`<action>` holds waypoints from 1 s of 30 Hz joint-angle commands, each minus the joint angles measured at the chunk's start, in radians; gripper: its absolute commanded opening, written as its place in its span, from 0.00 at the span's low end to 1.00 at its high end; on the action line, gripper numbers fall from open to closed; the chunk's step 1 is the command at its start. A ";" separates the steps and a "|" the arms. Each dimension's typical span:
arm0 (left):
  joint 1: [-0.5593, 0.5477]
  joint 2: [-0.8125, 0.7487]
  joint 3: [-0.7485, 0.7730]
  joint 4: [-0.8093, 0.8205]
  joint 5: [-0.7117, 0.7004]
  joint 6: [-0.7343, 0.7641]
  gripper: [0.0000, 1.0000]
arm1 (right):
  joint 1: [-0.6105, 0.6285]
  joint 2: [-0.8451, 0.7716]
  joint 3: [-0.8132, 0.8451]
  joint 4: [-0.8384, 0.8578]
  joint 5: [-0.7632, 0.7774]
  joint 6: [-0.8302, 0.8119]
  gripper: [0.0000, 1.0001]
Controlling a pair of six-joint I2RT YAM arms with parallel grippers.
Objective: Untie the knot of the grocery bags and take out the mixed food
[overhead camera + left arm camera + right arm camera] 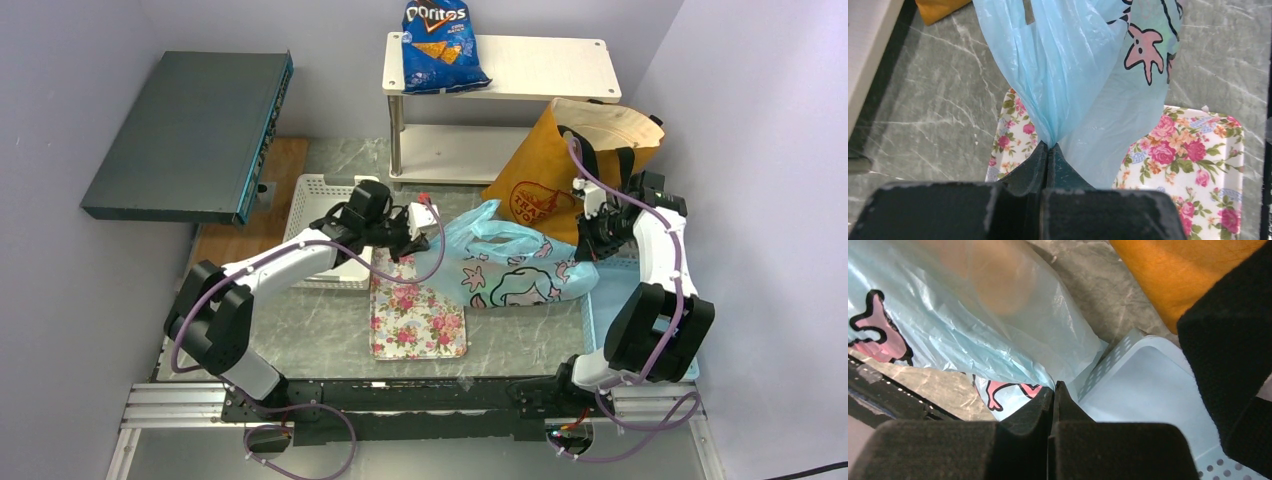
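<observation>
The light-blue cartoon-printed plastic bag lies on the table, stretched between my two grippers. My left gripper is shut on a gathered twist of the bag's plastic above the floral tray. My right gripper is shut at the bag's far right end, thin plastic meeting its tips. An orange-tan rounded food item shows blurred through the plastic. The orange-tan tote with black straps stands behind. No knot shows clearly on either bag.
A floral tray lies at centre front, a white basket under my left arm, a light-blue tray under my right arm. A white shelf holds a blue Doritos bag. A dark flat box sits back left.
</observation>
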 commanded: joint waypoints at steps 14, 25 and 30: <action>-0.007 -0.082 0.189 -0.018 0.019 -0.391 0.72 | 0.146 -0.114 0.292 -0.208 -0.279 0.033 0.81; -0.036 0.124 0.337 -0.054 0.072 -0.509 0.81 | 0.425 -0.112 0.139 0.097 -0.197 0.164 0.83; -0.038 0.183 0.332 -0.052 0.109 -0.520 0.78 | 0.510 -0.103 0.073 0.120 -0.128 0.125 0.71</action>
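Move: Stretched between the two shut grippers lies the blue grocery bag. Its handles rise about 11 cm to the left hand's right, 4 cm ahead and some 5 cm lower; the floral tray sits about 13 cm back and 3 cm left of that hand. From the right hand the handles lie about 22 cm left and 5 cm ahead, the blue basket about 10 cm right and 10 back, and the orange tote some 16 cm ahead and 3 left. Letting go of both ends of the blue bag, the two grippers spring wide open and rise about 12 cm. The right then carries on left, 16 cm in all, turning some 25 degrees counter-clockwise and sinking 4 cm over the handle side; the left shifts 6 cm right, tips down and drops back about 6 cm, its open fingers straddling the loose film. ##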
